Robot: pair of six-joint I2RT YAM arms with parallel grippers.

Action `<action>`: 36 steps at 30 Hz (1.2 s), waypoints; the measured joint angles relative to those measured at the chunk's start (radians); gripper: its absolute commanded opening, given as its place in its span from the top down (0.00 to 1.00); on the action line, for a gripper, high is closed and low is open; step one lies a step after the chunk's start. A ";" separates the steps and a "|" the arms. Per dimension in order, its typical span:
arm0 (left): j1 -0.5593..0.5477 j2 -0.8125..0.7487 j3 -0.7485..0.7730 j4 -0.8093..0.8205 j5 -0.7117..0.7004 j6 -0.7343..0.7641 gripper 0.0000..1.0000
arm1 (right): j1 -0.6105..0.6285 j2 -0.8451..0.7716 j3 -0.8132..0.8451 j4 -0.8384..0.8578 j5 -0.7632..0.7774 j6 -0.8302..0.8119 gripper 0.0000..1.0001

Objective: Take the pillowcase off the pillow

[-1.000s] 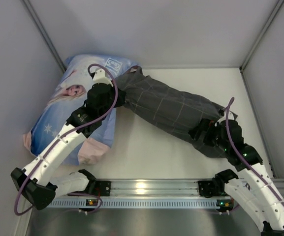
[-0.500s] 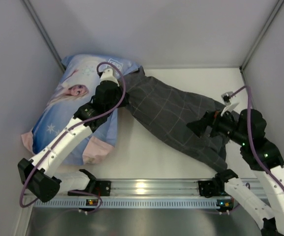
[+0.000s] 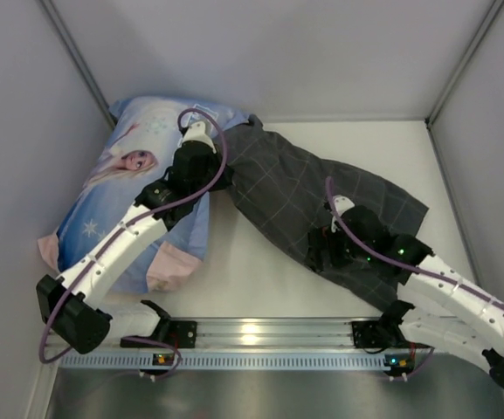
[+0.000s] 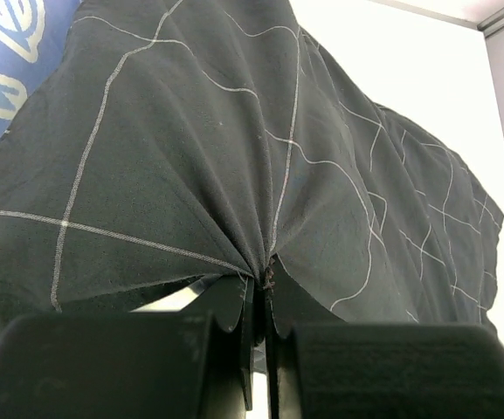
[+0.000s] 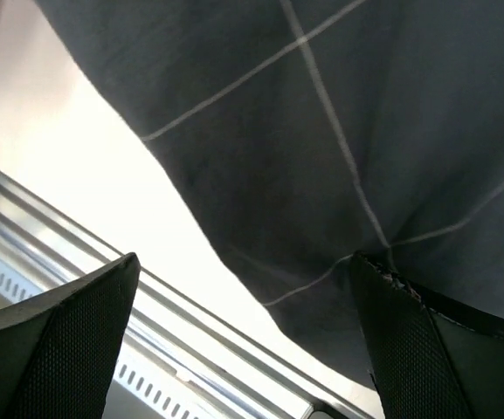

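Observation:
The dark grey checked pillowcase [image 3: 321, 196] lies slanted across the table, from the far left towards the near right. My left gripper [image 3: 223, 179] is shut on its bunched far-left edge; in the left wrist view the cloth [image 4: 234, 157] fans out from between the closed fingers of that gripper [image 4: 258, 288]. My right gripper [image 3: 320, 255] hovers open over the case's near edge. In the right wrist view its fingers [image 5: 77, 336] stand wide apart, with the grey cloth [image 5: 339, 113] beyond the gripper [image 5: 245, 262] and nothing between them. The pillow is visible.
A large blue cartoon-print pillow [image 3: 125, 188] lies at the far left under my left arm, its corner in the left wrist view [image 4: 16, 52]. The metal rail [image 3: 260, 336] runs along the near edge, close to my right gripper [image 5: 155, 349]. Grey walls enclose the table.
My right arm has swung from the right side down and leftwards over the pillowcase's near edge, jaws still open. The left gripper has lowered the cloth slightly, and the case lies flatter and wider.

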 measured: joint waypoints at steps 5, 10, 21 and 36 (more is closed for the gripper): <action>0.002 0.010 0.025 -0.013 0.031 -0.003 1.00 | 0.172 0.175 0.030 0.010 0.261 0.091 0.00; -0.001 0.019 0.031 -0.016 0.089 -0.008 1.00 | 0.205 0.426 0.089 0.002 0.565 0.197 0.03; 0.002 0.095 0.042 -0.012 0.162 -0.022 1.00 | 0.203 0.510 0.114 -0.058 0.920 0.314 1.00; -0.050 0.598 0.459 0.008 0.209 0.023 1.00 | 0.215 0.132 -0.060 -0.008 0.569 0.256 1.00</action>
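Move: The right gripper, open and empty, has the dark pillowcase's near-left edge about 7 cm ahead, 5 cm to its right and 6 cm below; the bunch in the left fingers lies some 25 cm left, 17 cm ahead and 13 cm higher. The left gripper already pinches that bunch; open table lies roughly 13 cm to its right, 8 cm ahead, 22 cm below, and the Elsa pillow 26 cm left, 5 cm ahead, 20 cm below. Swing the right gripper about 7 cm forward while dipping some 6 cm and veering right, rolling its left side down and turning clockwise; pinch the pillowcase near its edge, then draw it back about 5 cm. Keep the left pinch, easing it right, then sweep quickly right, forward and down, away from the Elsa pillow, about 13 cm rightward in all. ##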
